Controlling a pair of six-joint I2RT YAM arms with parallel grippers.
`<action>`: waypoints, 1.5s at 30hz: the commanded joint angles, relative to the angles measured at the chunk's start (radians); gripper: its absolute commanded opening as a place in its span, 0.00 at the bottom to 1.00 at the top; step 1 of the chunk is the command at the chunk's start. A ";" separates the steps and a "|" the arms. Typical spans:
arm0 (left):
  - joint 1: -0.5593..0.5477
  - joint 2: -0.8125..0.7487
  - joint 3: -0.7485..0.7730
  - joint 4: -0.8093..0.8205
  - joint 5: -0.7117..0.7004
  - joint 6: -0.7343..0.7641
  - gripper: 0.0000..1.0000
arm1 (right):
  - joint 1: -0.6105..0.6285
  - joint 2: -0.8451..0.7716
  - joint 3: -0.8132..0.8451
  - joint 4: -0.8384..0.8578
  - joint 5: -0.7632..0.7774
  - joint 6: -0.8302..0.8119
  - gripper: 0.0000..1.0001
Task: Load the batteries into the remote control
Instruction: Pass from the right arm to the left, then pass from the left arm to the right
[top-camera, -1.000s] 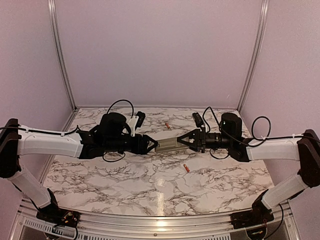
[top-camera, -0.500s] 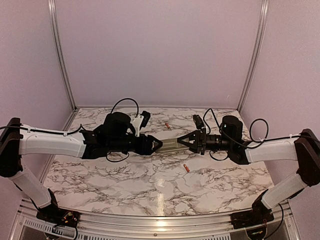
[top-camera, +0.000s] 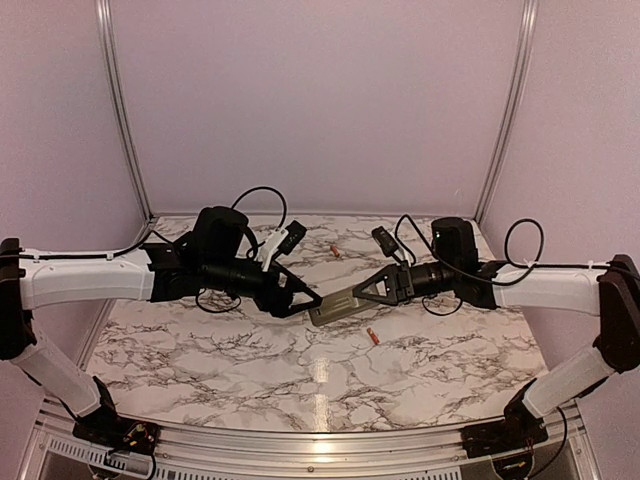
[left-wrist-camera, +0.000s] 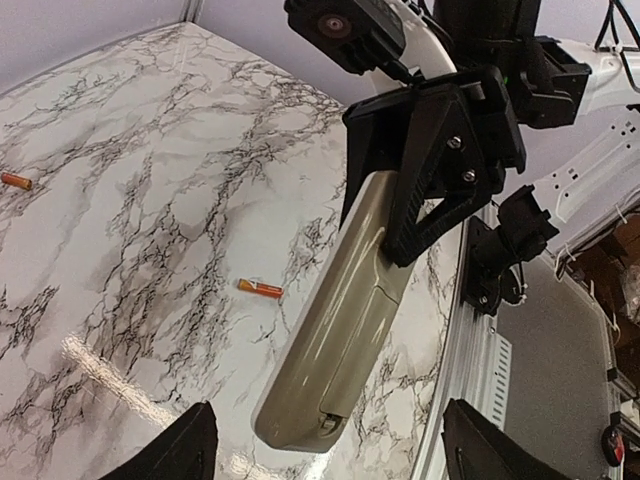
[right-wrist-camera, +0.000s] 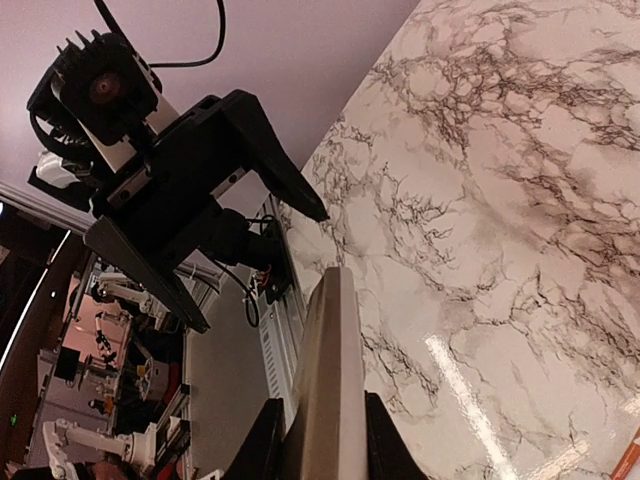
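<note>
The remote control (top-camera: 338, 304) is held in the air by my right gripper (top-camera: 388, 287), which is shut on its right end. In the left wrist view the remote's (left-wrist-camera: 340, 310) greyish back faces the camera with its battery compartment open. My left gripper (top-camera: 303, 298) is open, its jaws wide apart just off the remote's free left end, not touching it. One orange battery (top-camera: 372, 337) lies on the table below the right gripper, another (top-camera: 334, 250) lies further back. In the right wrist view the remote (right-wrist-camera: 325, 380) shows edge-on between my fingers (right-wrist-camera: 262, 445).
The marble table (top-camera: 250, 370) has metal rails along its near edge (top-camera: 320, 445) and pink walls round the other sides. Both batteries show in the left wrist view, one near the remote (left-wrist-camera: 259, 289) and one at the left edge (left-wrist-camera: 15, 181).
My left gripper has opened wide and come off the remote's left end. The right gripper has tilted the remote so its free end now points down towards the near left.
</note>
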 joint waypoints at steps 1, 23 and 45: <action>0.000 0.022 0.053 -0.157 0.171 0.120 0.80 | 0.031 -0.022 0.107 -0.206 -0.107 -0.254 0.00; -0.053 0.083 0.115 -0.177 0.359 0.172 0.26 | 0.111 0.041 0.278 -0.445 -0.207 -0.448 0.00; -0.047 -0.042 -0.245 0.789 0.158 -0.378 0.00 | 0.037 -0.065 0.056 0.328 -0.030 0.116 0.75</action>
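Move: The remote control, held in the right gripper, has its middle about 7 cm to the right of the open left gripper, 1 cm ahead and some 4 cm lower; from the right gripper it is about 6 cm left, 2 cm back and 2 cm down. The right gripper stands some 13 cm right of the left one and 3 cm ahead. The near battery lies on the table roughly 4 cm ahead, 3 cm right and 20 cm below the right gripper. Bring the left gripper back about 7 cm, turning clockwise some 20 degrees, and pinch the free end of the remote, while the right gripper carries it back, up and a little left, turning counter-clockwise. Once the left fingers are shut, open the right ones and withdraw that hand forward and up; then lift the left hand slightly forward, tilting its fingers up. ##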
